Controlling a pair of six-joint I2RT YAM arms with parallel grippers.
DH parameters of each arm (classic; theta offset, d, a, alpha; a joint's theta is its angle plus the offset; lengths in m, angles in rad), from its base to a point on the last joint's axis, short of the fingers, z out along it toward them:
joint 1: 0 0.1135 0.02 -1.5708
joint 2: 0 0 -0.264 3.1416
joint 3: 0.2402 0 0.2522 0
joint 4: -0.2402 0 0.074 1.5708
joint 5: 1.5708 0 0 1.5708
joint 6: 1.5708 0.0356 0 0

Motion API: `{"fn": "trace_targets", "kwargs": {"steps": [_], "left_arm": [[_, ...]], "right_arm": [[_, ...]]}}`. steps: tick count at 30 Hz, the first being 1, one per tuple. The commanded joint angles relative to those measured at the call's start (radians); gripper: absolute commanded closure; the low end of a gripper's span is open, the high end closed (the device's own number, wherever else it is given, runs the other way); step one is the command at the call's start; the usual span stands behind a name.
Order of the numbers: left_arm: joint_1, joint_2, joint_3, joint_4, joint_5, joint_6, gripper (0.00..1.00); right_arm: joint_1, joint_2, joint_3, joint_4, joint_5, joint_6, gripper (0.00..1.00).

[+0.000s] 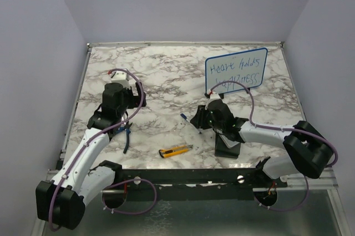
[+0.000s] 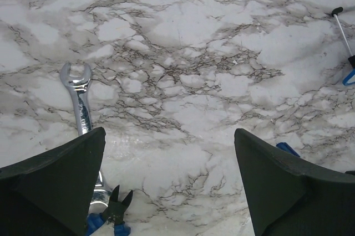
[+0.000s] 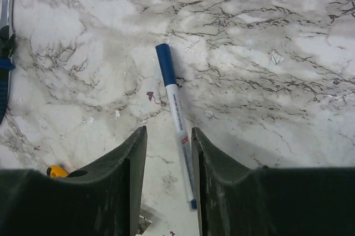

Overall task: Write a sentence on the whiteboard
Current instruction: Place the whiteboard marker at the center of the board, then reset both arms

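The whiteboard (image 1: 236,70), white with a thin blue frame, stands at the back right of the marble table. The sentence (image 1: 232,71) is on it in blue handwriting, two lines. A white marker with a blue cap (image 3: 175,108) lies flat on the table, cap pointing away. My right gripper (image 3: 169,131) is low over it, jaws a little apart. The marker's rear end lies between the fingers, against the right finger (image 3: 213,158), with a gap on the left side. My left gripper (image 2: 169,133) hangs wide open over bare marble, holding nothing.
A yellow utility knife (image 1: 176,150) lies near the front edge between the arms. A steel wrench (image 2: 80,100) and blue-handled cutters (image 2: 113,211) lie by the left gripper's left finger. White walls enclose the table on three sides.
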Motion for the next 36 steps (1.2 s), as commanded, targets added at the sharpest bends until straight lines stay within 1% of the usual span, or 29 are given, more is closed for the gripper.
{"fn": "trace_targets", "kwargs": {"steps": [1, 3, 5, 7, 8, 9, 10, 13, 16, 18, 22, 24, 26, 30, 31, 33, 36], "left_arm": [[0.026, -0.017, 0.022, -0.005, -0.002, -0.013, 0.01], [0.037, -0.022, 0.021, -0.008, 0.002, -0.015, 0.01], [0.051, -0.028, 0.022, -0.008, 0.005, -0.018, 0.01], [0.067, -0.034, 0.022, -0.008, 0.001, -0.018, 0.01], [0.077, -0.034, 0.022, -0.008, -0.002, -0.018, 0.01], [0.087, -0.033, 0.025, -0.011, -0.009, -0.019, 0.01], [0.098, -0.031, 0.026, -0.015, -0.018, -0.024, 0.01], [0.136, -0.035, 0.029, -0.022, -0.028, -0.038, 0.01], [0.166, -0.040, 0.031, -0.029, -0.048, -0.048, 0.01], [0.180, -0.046, 0.037, -0.037, -0.074, -0.049, 0.01], [0.185, -0.101, 0.046, -0.045, -0.175, -0.011, 0.01], [0.185, -0.139, 0.055, -0.042, -0.234, -0.003, 0.01], [0.186, -0.171, 0.065, -0.032, -0.272, 0.007, 0.01], [0.185, -0.218, 0.064, -0.016, -0.283, 0.034, 0.01], [0.185, -0.225, 0.052, -0.010, -0.278, 0.037, 0.01], [0.185, -0.232, 0.037, -0.011, -0.267, 0.037, 0.01], [0.185, -0.240, 0.030, -0.014, -0.243, 0.035, 0.01]], "right_arm": [[0.008, -0.015, 0.034, -0.044, 0.057, -0.001, 0.55], [0.007, -0.035, 0.044, -0.076, 0.081, -0.014, 0.48], [0.006, -0.067, 0.050, -0.100, 0.101, -0.038, 0.44], [-0.001, -0.099, 0.064, -0.129, 0.120, -0.069, 0.31], [-0.011, -0.113, 0.076, -0.152, 0.126, -0.088, 0.19], [-0.028, -0.125, 0.088, -0.172, 0.131, -0.102, 0.13], [-0.044, -0.138, 0.103, -0.195, 0.138, -0.120, 0.11], [-0.125, -0.180, 0.114, -0.230, 0.136, -0.142, 0.08], [-0.289, -0.235, 0.094, -0.235, 0.025, -0.142, 0.08], [-0.393, -0.282, 0.080, -0.244, -0.013, -0.149, 0.08], [-0.513, -0.395, 0.081, -0.302, 0.071, -0.190, 0.07], [-0.539, -0.468, 0.078, -0.306, 0.138, -0.216, 0.07], [-0.541, -0.543, 0.061, -0.265, 0.200, -0.263, 0.08], [-0.540, -0.686, -0.035, -0.073, 0.282, -0.406, 0.09], [-0.540, -0.714, -0.065, -0.032, 0.294, -0.416, 0.08], [-0.540, -0.745, -0.099, -0.001, 0.306, -0.435, 0.08], [-0.540, -0.743, -0.091, -0.026, 0.313, -0.434, 0.08]]}}
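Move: The marker, on the table, has its middle just under the right fingertips, about 1 cm ahead, level sideways and 2 cm below that hand. From there the whiteboard's middle is some 16 cm ahead, 18 cm right and 7 cm higher; the black notebook about 5 cm back and 14 cm right, the yellow cutter roughly 11 cm back and 6 cm left. From the left hand the marker lies about 22 cm right, 5 cm back, 14 cm lower. The marker is left lying as the right fingers open from a narrow gap to nearly full; that hand lifts clear, swings some 25 cm right and up about 20 cm, first forward then slightly back, turning clockwise and tipping up to finish before the whiteboard's right part. The empty left hand, still open, draws about 10 cm left away from the marker, then rises, tipping up. ##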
